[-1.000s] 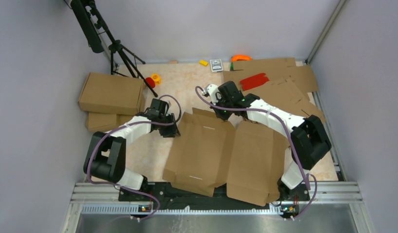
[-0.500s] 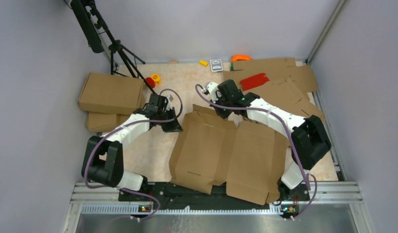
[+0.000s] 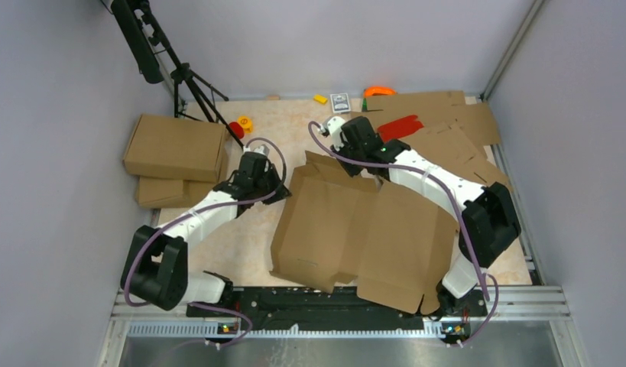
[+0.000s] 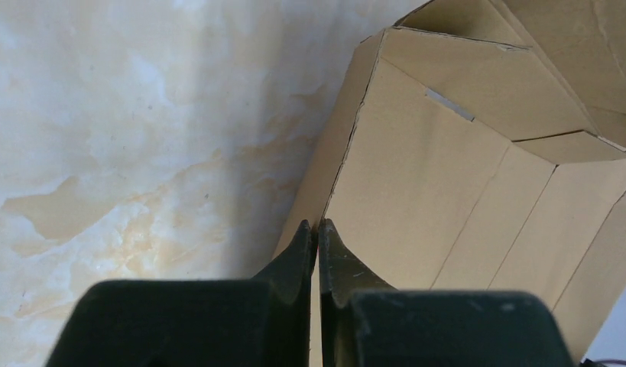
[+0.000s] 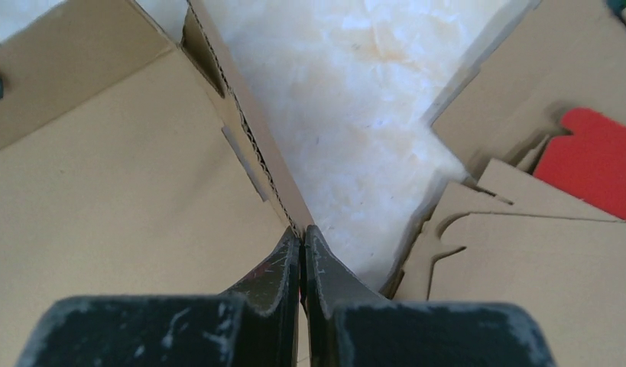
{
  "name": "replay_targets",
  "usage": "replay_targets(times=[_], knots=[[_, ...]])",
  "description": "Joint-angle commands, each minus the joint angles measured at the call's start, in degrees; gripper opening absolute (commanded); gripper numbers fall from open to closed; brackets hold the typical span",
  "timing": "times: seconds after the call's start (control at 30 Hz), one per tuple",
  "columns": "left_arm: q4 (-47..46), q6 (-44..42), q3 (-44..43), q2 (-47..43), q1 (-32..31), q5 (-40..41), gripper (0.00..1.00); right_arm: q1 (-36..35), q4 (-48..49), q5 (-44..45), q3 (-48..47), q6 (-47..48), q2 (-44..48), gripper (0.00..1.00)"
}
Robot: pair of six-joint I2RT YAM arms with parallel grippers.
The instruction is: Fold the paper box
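Observation:
The paper box (image 3: 348, 229) is a brown cardboard blank spread across the middle of the table, its far and left panels raised. My left gripper (image 3: 281, 189) is shut on the blank's left side flap; the left wrist view shows the two fingers (image 4: 317, 229) pinching the thin edge of the paper box (image 4: 447, 191). My right gripper (image 3: 354, 160) is shut on the far flap. In the right wrist view its fingers (image 5: 303, 233) clamp the corrugated edge of the paper box (image 5: 103, 191), which stands up from the table.
Two closed cardboard boxes (image 3: 176, 145) are stacked at the left. Flat cardboard sheets (image 3: 447, 130) with a red piece (image 3: 399, 126) on them are heaped at the back right. A tripod (image 3: 187, 80) stands back left. Small items (image 3: 340, 102) lie along the far edge.
My left gripper has closed on the left flap. Both grippers have moved toward the far side, dragging the blank with them and lifting its far and left panels.

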State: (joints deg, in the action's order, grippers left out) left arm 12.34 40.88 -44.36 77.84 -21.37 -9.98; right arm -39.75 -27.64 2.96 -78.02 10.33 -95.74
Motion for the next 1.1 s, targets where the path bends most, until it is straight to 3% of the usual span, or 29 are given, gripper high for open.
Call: replay_targets(times=[0.0, 0.17, 0.4, 0.53, 0.77, 0.97, 1.07], knots=[[-11.67, 2.54, 0.29, -2.83, -1.8, 5.83, 0.0, -1.12, 2.07, 2.49, -5.02, -2.34, 2.26, 0.0], [-17.82, 0.84, 1.18, -4.09, -2.26, 6.87, 0.0, -1.12, 1.43, 2.9, -8.44, -1.99, 2.41, 0.0], [-31.62, -2.68, 9.04, -10.59, -4.91, 15.36, 0.0, -1.25, 0.67, 1.3, -13.42, -2.45, 4.41, 0.0], [-39.53, -6.09, 15.13, -13.65, -8.98, 21.06, 0.0, -2.41, 4.24, -1.03, -10.61, -0.79, 7.52, 0.0], [-55.57, -8.1, 24.52, -18.65, -14.16, 30.11, 0.0, -5.98, 10.91, 2.66, -5.54, 3.31, 12.58, 0.0], [-55.1, -8.78, 22.73, -17.88, -15.72, 33.39, 0.0, -7.53, 12.19, 4.52, -7.86, 7.17, 13.1, 0.0], [-62.3, -11.26, 24.34, -16.96, -16.67, 31.95, 0.0, -8.33, 15.96, 6.95, -6.1, 9.8, 14.19, 0.0]])
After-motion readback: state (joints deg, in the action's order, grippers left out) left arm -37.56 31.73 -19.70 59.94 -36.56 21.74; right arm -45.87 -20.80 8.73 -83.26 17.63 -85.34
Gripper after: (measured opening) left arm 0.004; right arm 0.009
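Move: Each shut hand already holds the paper box by a wall. Its tray middle lies about 8 cm back and 8 cm right of the left hand, 5 cm below, with the joined lid panel's middle some 27 cm right and 13 cm back. From the right hand the tray middle is about 13 cm back, 7 cm left and 9 cm lower, the lid panel 18 cm back and 12 cm right, and the red piece 10 cm ahead and 11 cm right. Both hands keep their pinch on the paper box, the left on its left wall and the right on its far wall, and hoist it. The left rises about 9 cm, edging forward first and then back, while its wrist tips up some 45 degrees towards level. The right climbs about 14 cm with a small drift left and a similar forward-and-back swing, tipping up some 20 degrees. ##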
